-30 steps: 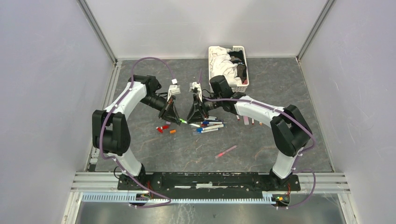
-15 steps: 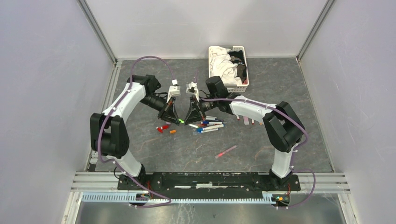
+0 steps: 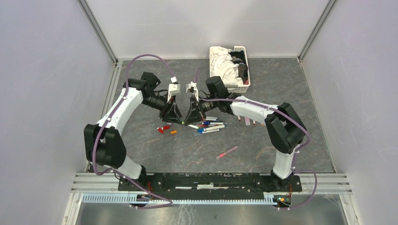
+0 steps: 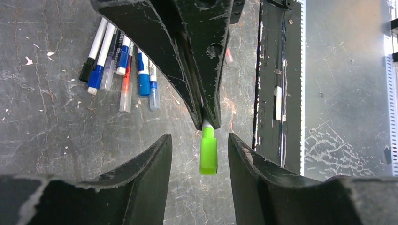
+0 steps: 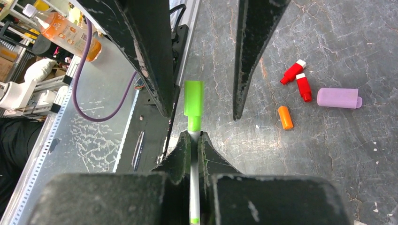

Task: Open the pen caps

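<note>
My right gripper [image 5: 194,137] is shut on the white barrel [image 5: 194,178] of a pen. Its bright green cap [image 5: 193,98] sticks out past the fingertips, still on the pen. My left gripper [image 4: 199,139] faces it tip to tip, open, with one finger on each side of the green cap [image 4: 208,154] and a gap on both sides. In the top view both grippers, left [image 3: 177,119] and right [image 3: 187,121], meet above the table's middle. Loose caps lie below: two red [image 5: 293,72], one orange [image 5: 284,117], one lilac [image 5: 339,98]. Several pens [image 4: 123,61] lie bunched together.
A white slatted basket [image 3: 248,70] of cloths stands at the back, behind the right arm. A pink pen [image 3: 227,152] lies alone nearer the front. A few more pens [image 3: 246,120] lie under the right forearm. Metal rails run along the near edge.
My left gripper has opened and now stands apart from the green cap. My right gripper has closed onto the pen's barrel. The left arm's elbow has swung slightly outward.
</note>
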Robot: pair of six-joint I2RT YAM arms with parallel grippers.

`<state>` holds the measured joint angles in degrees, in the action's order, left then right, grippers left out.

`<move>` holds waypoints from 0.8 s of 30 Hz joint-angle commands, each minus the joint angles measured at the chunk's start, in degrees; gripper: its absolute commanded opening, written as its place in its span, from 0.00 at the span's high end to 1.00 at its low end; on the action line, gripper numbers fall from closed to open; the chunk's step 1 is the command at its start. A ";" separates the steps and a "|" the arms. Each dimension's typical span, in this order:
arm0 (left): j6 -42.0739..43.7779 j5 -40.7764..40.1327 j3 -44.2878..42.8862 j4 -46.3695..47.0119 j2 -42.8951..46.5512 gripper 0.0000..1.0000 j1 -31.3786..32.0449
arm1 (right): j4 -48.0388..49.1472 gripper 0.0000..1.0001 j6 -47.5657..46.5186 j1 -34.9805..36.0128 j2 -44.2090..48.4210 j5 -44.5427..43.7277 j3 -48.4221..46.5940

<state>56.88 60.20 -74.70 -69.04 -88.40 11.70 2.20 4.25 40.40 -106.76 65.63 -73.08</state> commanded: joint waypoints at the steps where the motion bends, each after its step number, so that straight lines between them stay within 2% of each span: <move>1: -3.15 1.82 0.59 3.06 0.66 0.47 0.58 | 0.54 1.00 0.57 0.23 3.27 -1.05 -0.91; 7: -1.92 1.31 1.11 1.57 -0.25 0.57 1.47 | -0.07 1.00 0.76 0.32 3.41 -1.28 -1.56; 9: -1.59 1.19 1.03 1.14 -0.43 0.63 1.48 | -0.33 1.00 0.70 0.35 3.35 -1.25 -1.62; 13: -0.50 0.90 -0.03 -0.40 -1.00 0.91 1.57 | -1.18 1.00 0.10 0.41 3.33 -1.28 -1.81; 15: 0.37 1.13 -0.97 -1.73 -1.43 0.98 1.57 | -1.49 0.99 0.06 0.29 3.19 -0.97 -1.80; 21: 3.52 1.76 -2.82 -5.05 -1.92 0.98 1.57 | 1.02 0.72 1.64 0.41 3.12 2.05 0.72; 23: 3.67 1.76 -2.90 -5.06 -1.84 0.98 1.57 | 3.15 0.56 3.30 0.43 3.17 2.05 1.86; 24: 3.71 1.74 -3.00 -5.06 -1.87 0.98 1.57 | 3.33 0.52 3.51 0.48 2.96 2.18 1.89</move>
<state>57.10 60.29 -75.35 -72.12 -90.28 13.23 1.63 5.78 40.51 -105.91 65.76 -72.49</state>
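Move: The green cap sits between the left hand's open fingers, about 1 cm right, 1 cm back and 1 cm below their midpoint. It lies about 4 cm left, 1 cm back and 1 cm below the right hand, which already grips the white barrel. On the table some 13 cm below the left hand, the orange cap is about 5 cm left and 4 back, the lavender cap 7 cm left and level, the marker pile 13 cm right and roughly level. Easing about half a centimetre right and down, the left hand closes its open fingers and pinches the green cap, then draws back to about 1 cm behind where it began. The right hand stays nearly in place, keeping its grip on the white barrel until the left has closed, then opens its fingers and lets go. ##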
